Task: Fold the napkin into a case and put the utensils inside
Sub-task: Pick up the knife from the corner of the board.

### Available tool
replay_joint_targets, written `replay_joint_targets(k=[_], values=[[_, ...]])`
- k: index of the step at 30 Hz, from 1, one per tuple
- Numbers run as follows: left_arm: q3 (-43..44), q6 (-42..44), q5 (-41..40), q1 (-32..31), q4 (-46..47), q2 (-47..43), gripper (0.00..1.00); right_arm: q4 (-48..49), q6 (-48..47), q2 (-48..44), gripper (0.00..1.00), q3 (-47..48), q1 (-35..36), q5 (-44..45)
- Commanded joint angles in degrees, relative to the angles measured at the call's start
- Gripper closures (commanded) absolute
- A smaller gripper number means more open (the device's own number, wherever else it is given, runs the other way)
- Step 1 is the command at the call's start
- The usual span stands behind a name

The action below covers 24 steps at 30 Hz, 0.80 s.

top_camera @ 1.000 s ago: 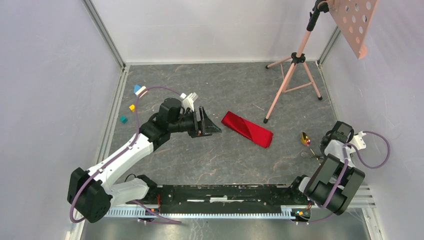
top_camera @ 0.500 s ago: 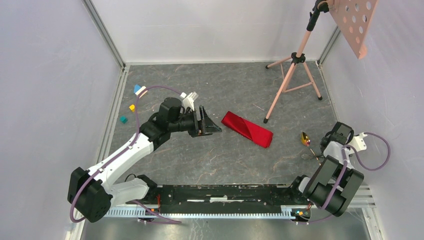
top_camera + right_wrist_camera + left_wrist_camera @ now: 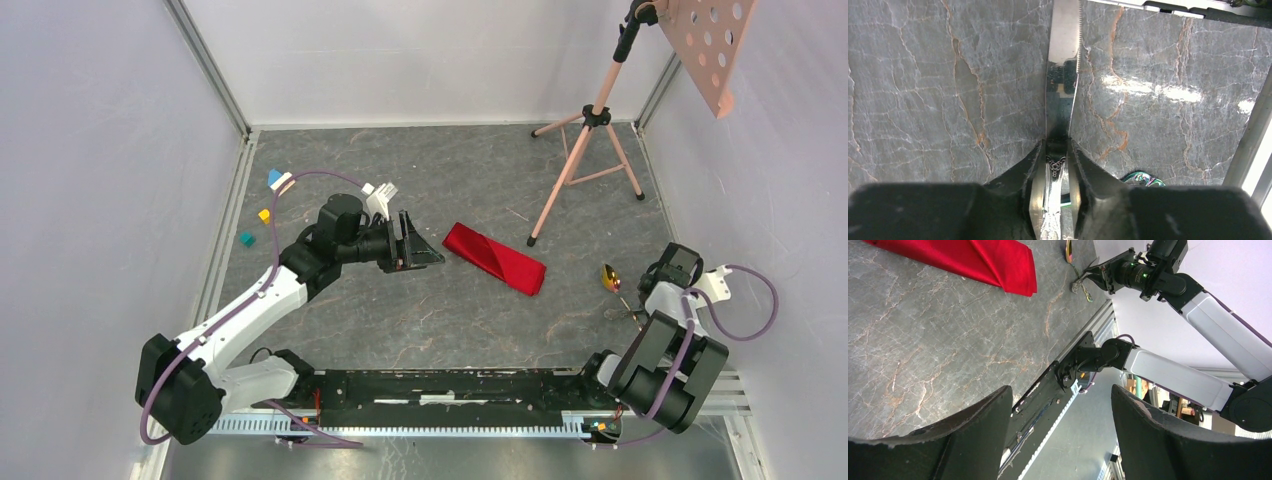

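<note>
The napkin lies folded as a narrow red case (image 3: 495, 258) at mid-table, also seen in the left wrist view (image 3: 983, 260). My left gripper (image 3: 432, 254) hovers just left of it, open and empty (image 3: 1060, 392). The utensils lie at the right: a gold spoon (image 3: 608, 276) and silver pieces (image 3: 624, 312). My right gripper (image 3: 640, 308) is down over them. In the right wrist view its fingertips (image 3: 1058, 145) pinch the neck of a silver knife (image 3: 1063, 65), whose serrated blade runs forward over the table. An iridescent utensil end (image 3: 1140, 179) peeks out beside the right finger.
A pink tripod stand (image 3: 590, 150) with a perforated board (image 3: 705, 45) stands at the back right. Small coloured blocks (image 3: 262, 212) lie by the left wall. The black base rail (image 3: 450, 385) runs along the near edge.
The right gripper's jaws have narrowed onto the knife and the right wrist has shifted slightly. The left arm and the case have not moved.
</note>
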Motion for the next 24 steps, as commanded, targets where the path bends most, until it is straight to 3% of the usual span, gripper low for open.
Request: replay_joint_targets(k=[1, 7, 16, 24], values=[[0.59, -0.37, 1.04, -0.27, 2.07, -1.49, 0.21, -6.09, 3.90, 4.05, 0.77, -3.79, 0.34, -5.26], [0.44, -0.02, 0.98, -0.23, 2.13, -1.21, 0.21, -8.13, 4.76, 2.85, 1.00, -1.91, 0.37, -5.21], [-0.25, -0.37, 1.11, -0.30, 3.35, -0.49, 0.21, -10.05, 2.80, -3.59, 1.00, 1.55, 0.34, -7.19], [-0.44, -0.81, 1.31, -0.26, 4.31, 0.33, 0.21, -3.60, -1.77, -11.66, 1.00, -2.10, 0.34, -12.12]])
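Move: Right between the right hand's parted fingertips lies the knife, its middle practically at the hand point; its handle runs off to the left and its blade to the right. The spoon, crossing the knife's handle, has its middle about 5 cm left and 3 cm farther out, level in height. The napkin lies some 33 cm left and 12 cm ahead. From the left hand the knife is about 47 cm to the right, 2 cm back and 21 cm below. Closing its fingers nearly shut where the knife's handle meets the blade, the right hand stays almost in place and pinches the knife, then carries it about 3 cm to the left over the spoon's handle while rising a good centimetre. The wrist tilts some 10 degrees, the left side lifting, and the fingers keep their hold. ##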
